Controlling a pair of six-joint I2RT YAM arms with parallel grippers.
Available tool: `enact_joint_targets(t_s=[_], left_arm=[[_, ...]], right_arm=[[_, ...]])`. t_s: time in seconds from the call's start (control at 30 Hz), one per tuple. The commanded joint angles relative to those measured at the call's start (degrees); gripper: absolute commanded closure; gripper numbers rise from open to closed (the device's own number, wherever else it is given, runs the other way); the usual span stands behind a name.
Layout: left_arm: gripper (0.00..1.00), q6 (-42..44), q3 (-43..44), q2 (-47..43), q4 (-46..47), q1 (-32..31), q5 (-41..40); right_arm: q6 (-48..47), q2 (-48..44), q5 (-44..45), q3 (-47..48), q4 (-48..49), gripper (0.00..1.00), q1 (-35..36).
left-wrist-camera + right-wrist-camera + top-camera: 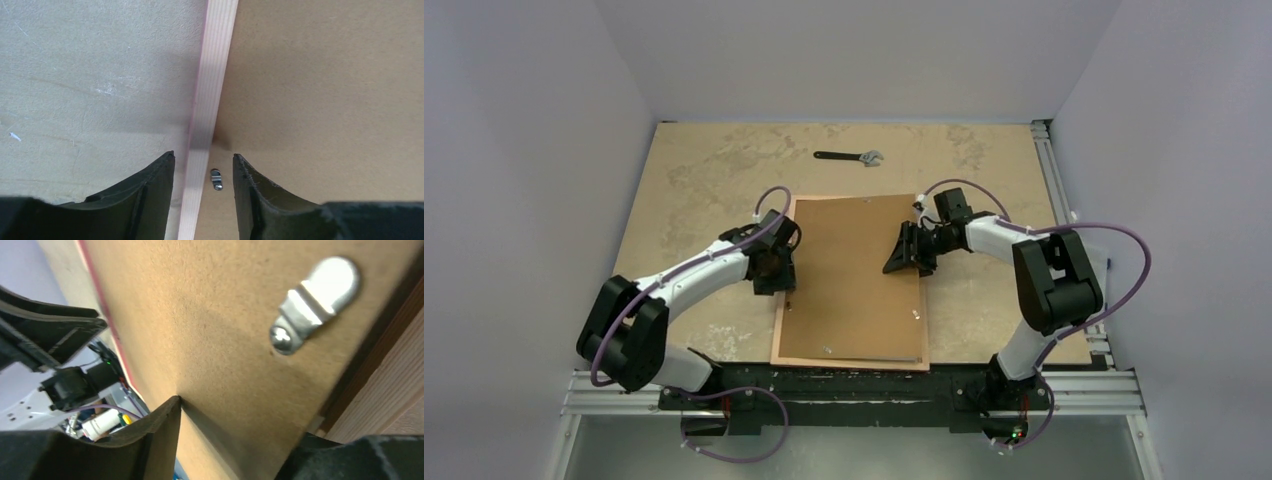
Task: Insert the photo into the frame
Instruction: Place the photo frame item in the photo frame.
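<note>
The frame (781, 312) lies face down on the table, its pale rail (210, 90) showing. A plain brown backing board (854, 270) rests in it and hides the photo. My left gripper (774, 274) is at the frame's left side, open, its fingers astride the rail and a small metal clip (216, 179). Nothing is held in the left gripper (203, 156). My right gripper (908, 254) is at the board's right edge, open. In the right wrist view the gripper (240, 417) has one fingertip (172, 402) touching the board (200, 315), near a metal clip (312, 302).
A black adjustable wrench (849, 156) lies on the table behind the frame. Grey walls close in the table on the left, back and right. An aluminium rail (1054, 180) runs along the right edge.
</note>
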Motion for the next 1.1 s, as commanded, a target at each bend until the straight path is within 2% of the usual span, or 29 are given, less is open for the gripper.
enact_joint_targets(t_s=[0.0,0.17,0.27,0.5,0.53,0.57,0.77,0.97,1.07], left_arm=[[0.51,0.41,1.27,-5.36,-0.50,-0.21,-0.16],[0.35,0.43,2.35,-11.87,-2.00,-0.22,-0.01],[0.31,0.34,3.00,-15.92,-3.04,-0.20,-0.30],[0.28,0.52,4.53,-22.31,-5.50,-0.14,-1.45],[0.28,0.52,4.59,-22.82,-5.69,-0.16,-1.49],[0.28,0.52,4.70,-23.29,-5.83,-0.15,-1.49],[0.27,0.85,5.07,-24.06,-6.45,-0.10,-1.47],[0.27,0.95,5.26,-23.67,-6.83,-0.13,-1.41],[0.27,1.04,5.26,-23.60,-7.11,-0.17,-1.65]], right_arm=[[-3.62,-0.52,5.10,-0.09,-3.80,0.51,1.69],[-4.27,-0.78,7.45,0.93,-5.13,0.42,2.83],[-4.44,-0.79,8.74,1.45,-5.67,0.38,3.53],[-5.02,-0.65,12.55,3.05,-7.58,0.31,5.29],[-5.08,-3.64,13.16,3.42,-7.80,0.30,5.59],[-5.12,-0.94,13.51,3.62,-7.96,0.29,5.95],[-5.45,0.85,16.33,6.04,-9.43,0.27,7.81],[-5.83,1.00,20.01,8.13,-11.65,0.12,9.40],[-5.66,0.59,21.11,8.61,-12.42,0.09,9.88]])
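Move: The brown backing board lies in the frame, its middle about 15 cm right of the left hand, 2 cm ahead and 2 cm below. The frame's left rail is right under that hand, its middle some 2 cm ahead, and the lower-left metal tab lies 3 cm back and 1 cm right. From the right hand, at the board's right edge, the board's middle is about 11 cm left, 3 cm back and 3 cm below; the lower-right tab is 11 cm back, 1 cm right. With its fingers already parted over the frame's left rail, the left hand rises nearly straight up about 11 cm, away from rail and board, opening further as the fingertips swing some 20 degrees up, forward and slightly left. The right hand stays low over the board's right edge, easing about 2 cm down and 1 cm back early on, then mostly rolls its fingers some 15 degrees steeper and spreads them almost fully, one fingertip close above or on the board. ##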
